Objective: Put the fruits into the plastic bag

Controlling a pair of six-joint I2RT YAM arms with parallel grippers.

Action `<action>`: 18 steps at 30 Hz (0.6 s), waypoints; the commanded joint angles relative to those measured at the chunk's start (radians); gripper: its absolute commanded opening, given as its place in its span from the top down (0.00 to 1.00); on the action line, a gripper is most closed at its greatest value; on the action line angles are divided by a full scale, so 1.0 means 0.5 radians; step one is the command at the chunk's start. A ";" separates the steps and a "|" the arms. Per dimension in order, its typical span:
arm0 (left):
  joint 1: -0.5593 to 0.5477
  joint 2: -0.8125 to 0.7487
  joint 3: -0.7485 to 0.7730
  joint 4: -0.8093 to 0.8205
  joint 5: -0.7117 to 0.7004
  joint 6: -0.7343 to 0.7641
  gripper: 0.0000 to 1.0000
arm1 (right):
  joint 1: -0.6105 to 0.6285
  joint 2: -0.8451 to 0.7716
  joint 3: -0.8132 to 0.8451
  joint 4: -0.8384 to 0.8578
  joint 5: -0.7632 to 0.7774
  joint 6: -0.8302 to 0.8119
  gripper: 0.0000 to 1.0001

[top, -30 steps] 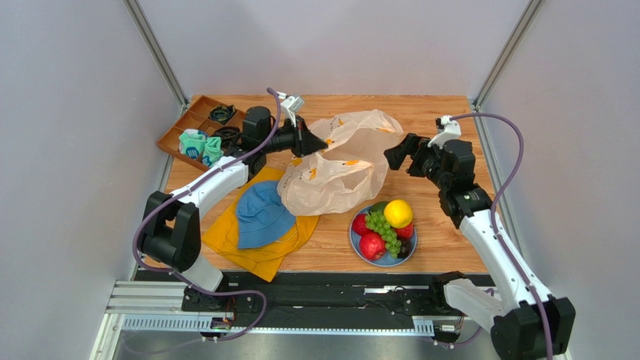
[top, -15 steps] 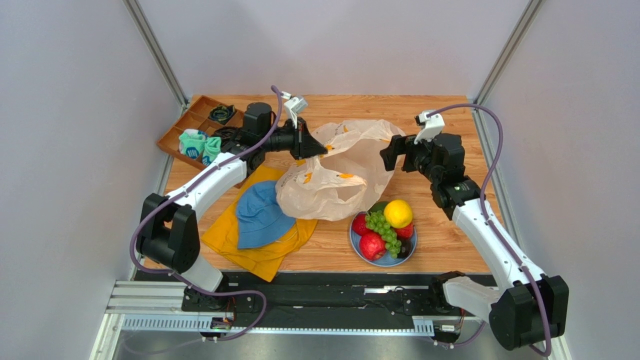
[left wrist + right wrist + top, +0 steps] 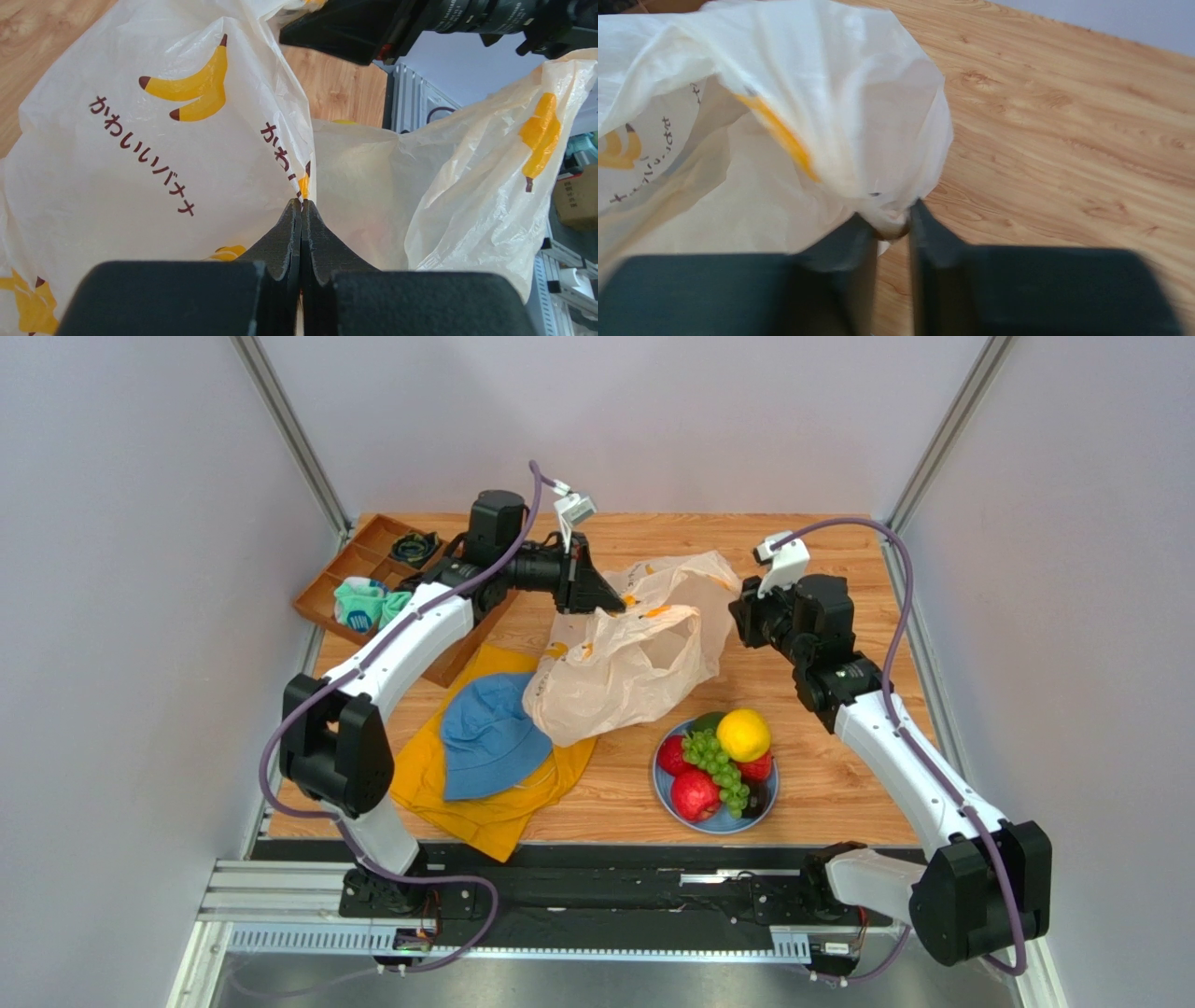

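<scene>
The plastic bag (image 3: 631,661), cream-white with printed bananas, hangs stretched between my two grippers over the middle of the table. My left gripper (image 3: 596,595) is shut on its left handle edge, and film is pinched between the fingertips (image 3: 302,203). My right gripper (image 3: 739,612) is at the bag's right edge; its jaws have narrowed onto a bunched fold (image 3: 891,220) of the bag (image 3: 808,84). The fruits lie on a blue plate (image 3: 680,819) in front of the bag: a yellow lemon (image 3: 744,734), green grapes (image 3: 716,759), red round fruits (image 3: 694,794) and a dark purple one (image 3: 755,802).
A blue hat (image 3: 488,735) lies on a yellow cloth (image 3: 484,812) at the left front. A brown compartment tray (image 3: 368,574) holding teal items (image 3: 368,602) sits at the back left. The bag's lower part rests on the wood close to the plate.
My right gripper stayed at the bag's right edge and its jaws narrowed from wide open onto a fold. My left gripper kept hold of its handle and moved only slightly.
</scene>
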 commanded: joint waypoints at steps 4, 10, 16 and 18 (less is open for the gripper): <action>-0.038 0.204 0.322 -0.208 -0.158 0.141 1.00 | 0.004 -0.130 0.130 -0.060 0.128 0.036 1.00; -0.041 0.309 0.531 -0.083 -0.428 -0.006 0.60 | 0.004 -0.289 0.130 -0.306 0.624 0.208 1.00; -0.105 0.012 0.350 0.086 -1.344 -0.031 0.41 | 0.010 -0.317 0.173 -0.496 0.927 0.503 1.00; -0.142 -0.105 0.197 0.135 -1.708 -0.043 0.38 | 0.062 -0.311 0.161 -0.490 0.948 0.573 1.00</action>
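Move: The plastic bag's right rim already lies between the right hand's fingers, which are not quite shut; the left hand still pinches its left rim. The bag's middle is roughly 4 cm right of the left hand, level fore and aft, and 12 cm below. From the right hand, the fruit bowl is about 18 cm back, straight in line and 17 cm down. The blue hat lies some 17 cm left of the left hand, 7 cm back and 24 cm down. The plastic bag's right rim is pinched as the right fingers finish shutting; keeping that hold, the right hand pulls the rim about 6 cm to the right, rising some 3 cm and drawing slightly back while turning clockwise. The left hand lets go of its side, opens past halfway and travels about 9 cm forward, clear of the rim, swinging counter-clockwise. ##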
